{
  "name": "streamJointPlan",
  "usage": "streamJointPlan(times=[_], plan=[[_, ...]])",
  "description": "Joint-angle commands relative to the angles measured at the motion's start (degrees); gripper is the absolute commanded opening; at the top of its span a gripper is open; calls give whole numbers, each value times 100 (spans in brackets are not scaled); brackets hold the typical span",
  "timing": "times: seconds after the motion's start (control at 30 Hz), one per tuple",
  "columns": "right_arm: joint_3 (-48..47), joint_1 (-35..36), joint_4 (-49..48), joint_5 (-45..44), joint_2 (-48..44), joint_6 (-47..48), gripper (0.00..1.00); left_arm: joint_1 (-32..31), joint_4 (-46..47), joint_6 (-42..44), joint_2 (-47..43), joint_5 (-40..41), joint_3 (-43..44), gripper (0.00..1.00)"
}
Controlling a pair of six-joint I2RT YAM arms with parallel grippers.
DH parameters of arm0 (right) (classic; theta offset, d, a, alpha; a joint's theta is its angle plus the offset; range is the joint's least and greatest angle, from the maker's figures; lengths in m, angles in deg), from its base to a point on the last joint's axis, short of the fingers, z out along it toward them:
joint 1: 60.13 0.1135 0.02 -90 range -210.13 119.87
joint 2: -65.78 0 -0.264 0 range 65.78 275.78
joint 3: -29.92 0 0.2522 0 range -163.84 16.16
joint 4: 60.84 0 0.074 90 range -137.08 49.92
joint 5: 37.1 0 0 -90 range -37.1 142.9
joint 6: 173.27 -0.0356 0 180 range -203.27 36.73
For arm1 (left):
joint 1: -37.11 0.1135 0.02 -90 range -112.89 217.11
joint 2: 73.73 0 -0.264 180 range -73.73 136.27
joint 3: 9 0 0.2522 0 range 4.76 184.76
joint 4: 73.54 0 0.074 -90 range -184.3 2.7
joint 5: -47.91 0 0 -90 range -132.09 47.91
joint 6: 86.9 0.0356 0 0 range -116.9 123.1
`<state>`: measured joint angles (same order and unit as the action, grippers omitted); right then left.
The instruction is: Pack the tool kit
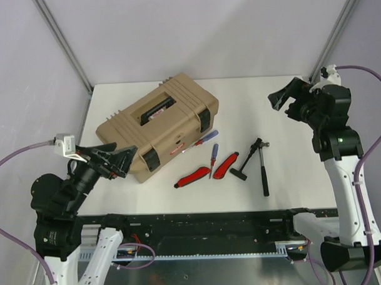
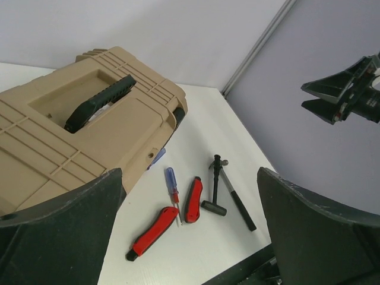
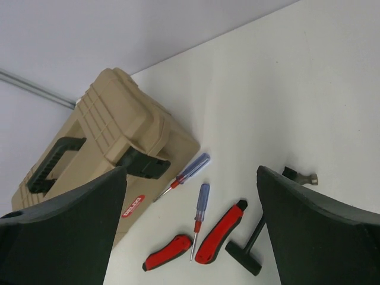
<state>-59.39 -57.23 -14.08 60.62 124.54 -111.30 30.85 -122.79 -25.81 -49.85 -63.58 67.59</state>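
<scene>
The tan toolbox (image 1: 158, 126) lies shut on the white table (image 1: 284, 139), its black handle (image 1: 157, 110) flat in the lid and its black latches facing the tools. To its right lie two red-handled knives (image 1: 192, 177) (image 1: 226, 164), two blue-red screwdrivers (image 1: 214, 155) (image 1: 203, 140), a black mallet (image 1: 246, 162) and a black-gripped hammer (image 1: 264, 169). My left gripper (image 1: 123, 160) hovers open off the box's near left corner. My right gripper (image 1: 284, 102) hangs open above the far right of the table. Both wrist views show the tools between empty fingers (image 2: 59, 231) (image 3: 320, 231).
Grey walls with metal corner posts (image 1: 62, 40) close in the table at the back and sides. A black rail (image 1: 199, 220) runs along the near edge between the arm bases. Bare white surface lies between the hammer and the right arm.
</scene>
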Motion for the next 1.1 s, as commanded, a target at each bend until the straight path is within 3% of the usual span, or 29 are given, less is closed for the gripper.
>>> streamJointPlan(times=[0.0, 0.23, 0.47, 0.57, 0.73, 0.9, 1.07], plan=[[133, 119, 154, 520, -340, 77, 97, -111, -65, 54, 61, 292, 54, 100], [297, 1256, 946, 880, -622, -96, 99, -287, -222, -398, 152, 660, -268, 99], [1141, 3141, 499, -424, -1182, -1198, 99, -785, -1280, -259, 692, 2583, 317, 99], [1537, 3888, -108, -986, -1103, -1471, 99, -964, -1363, -97, 952, 2844, 490, 100], [1724, 4404, -1390, -1340, 77, -1291, 99, -994, -1364, 377, 1699, 3091, 883, 99], [1689, 4206, -3237, -1041, 1528, -1316, 99, -932, -1174, 744, 2336, 3801, 1126, 100], [1285, 4003, -4359, -296, 2672, -1279, 97, -94, -940, 742, 2905, 3316, 1035, 99]])
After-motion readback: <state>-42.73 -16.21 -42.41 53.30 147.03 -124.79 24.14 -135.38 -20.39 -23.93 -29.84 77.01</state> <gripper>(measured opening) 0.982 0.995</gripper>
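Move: The left end of the tool case lies about 11 cm ahead of my left hand and 8 cm to its left, its top edge some 23 cm below; the case's left latch is 9 cm ahead, about straight in line, 29 cm down. For my right hand, the case's right latch is roughly 7 cm ahead, 24 cm left and 25 cm below. The screwdriver by the case sits 2 cm ahead, 26 cm left; the other screwdriver 5 cm back, 21 cm left, both about 35 cm down. I swing my open right hand some 26 cm left, drawing back over the loose tools and then reaching forward again, sinking steadily towards the case's right latch while it turns about 30 degrees counter-clockwise and tips down. Meanwhile I reach my open left hand forward, down and a little left, over the case's left end, tipping its fingers down and turning them left. I can see no contact yet. ##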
